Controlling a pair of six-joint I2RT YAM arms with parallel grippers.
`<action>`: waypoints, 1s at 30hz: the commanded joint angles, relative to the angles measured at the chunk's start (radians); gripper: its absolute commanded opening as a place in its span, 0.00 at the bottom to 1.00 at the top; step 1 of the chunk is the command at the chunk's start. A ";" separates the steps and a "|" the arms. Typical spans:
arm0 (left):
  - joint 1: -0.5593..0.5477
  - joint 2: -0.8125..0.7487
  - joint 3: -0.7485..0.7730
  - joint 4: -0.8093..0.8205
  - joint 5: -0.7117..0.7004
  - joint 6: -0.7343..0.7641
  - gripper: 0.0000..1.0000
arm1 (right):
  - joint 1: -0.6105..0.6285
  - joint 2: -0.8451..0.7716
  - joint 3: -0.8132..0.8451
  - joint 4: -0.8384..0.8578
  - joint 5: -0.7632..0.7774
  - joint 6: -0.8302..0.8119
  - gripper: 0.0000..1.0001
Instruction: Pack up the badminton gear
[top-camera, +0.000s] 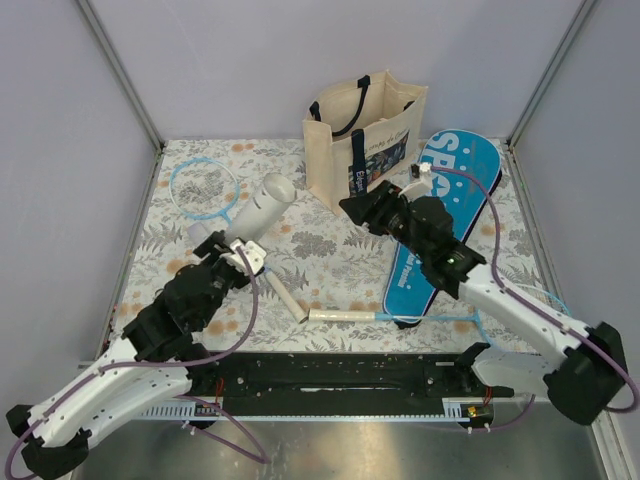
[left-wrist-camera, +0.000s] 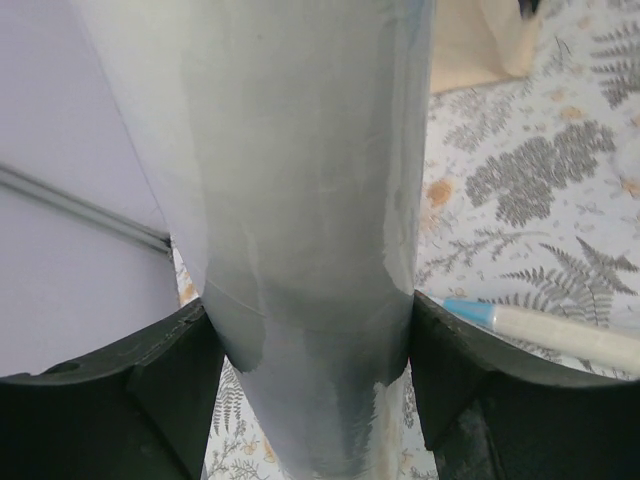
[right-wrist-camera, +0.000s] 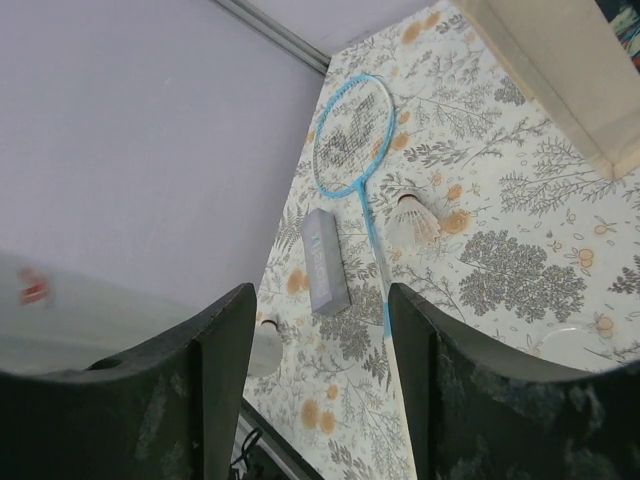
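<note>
My left gripper (top-camera: 245, 256) is shut on the long white tube (top-camera: 266, 200), which tilts up toward the back; in the left wrist view the tube (left-wrist-camera: 300, 200) fills the gap between the fingers (left-wrist-camera: 150, 390). One light-blue racket (top-camera: 203, 188) lies at the back left, its white handle (top-camera: 286, 298) near the middle. A second racket's handle (top-camera: 345, 315) lies at the front, its shaft running under the blue "SPORT" case (top-camera: 450, 215) on the right. My right gripper (top-camera: 352, 210) is open and empty, hovering left of the case, in front of the tote bag.
The cream tote bag (top-camera: 365, 135) with navy straps stands at the back centre. The right wrist view shows the racket head (right-wrist-camera: 350, 140), a shuttlecock (right-wrist-camera: 410, 220), a grey box (right-wrist-camera: 322, 262) and another shuttlecock (right-wrist-camera: 265, 345) on the floral cloth. Walls close three sides.
</note>
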 joint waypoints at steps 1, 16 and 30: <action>0.000 -0.117 -0.026 0.185 -0.093 -0.021 0.43 | 0.008 0.175 0.017 0.192 0.023 0.158 0.63; -0.001 -0.314 -0.087 0.119 0.037 -0.142 0.44 | 0.143 0.850 0.388 0.271 0.114 0.362 0.64; 0.000 -0.360 -0.015 -0.013 0.109 -0.222 0.44 | 0.186 1.154 0.679 0.196 0.135 0.506 0.65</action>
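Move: The next shuttlecock lies on the table about 14 cm ahead of the right hand, 22 cm to its left and some 26 cm below. The grey box is about 20 cm left of that shuttlecock and 4 cm nearer; the left racket's head is 14 cm farther out and 23 cm left of it, the bag 17 cm farther and 27 cm right. From the left hand, the shuttlecock lies roughly 22 cm ahead, 4 cm right and 21 cm below. The shuttlecock between racket and bag is what the right hand swoops towards, about 20 cm left, 20 cm down and 10 cm forward, sinking steeply at first and then sweeping more to the left. Its fingers stay open and tip some 25 degrees downward. The tube stays pinched in the left hand, which draws back about 4 cm, rises and partly sinks again, rolling its left side down. ##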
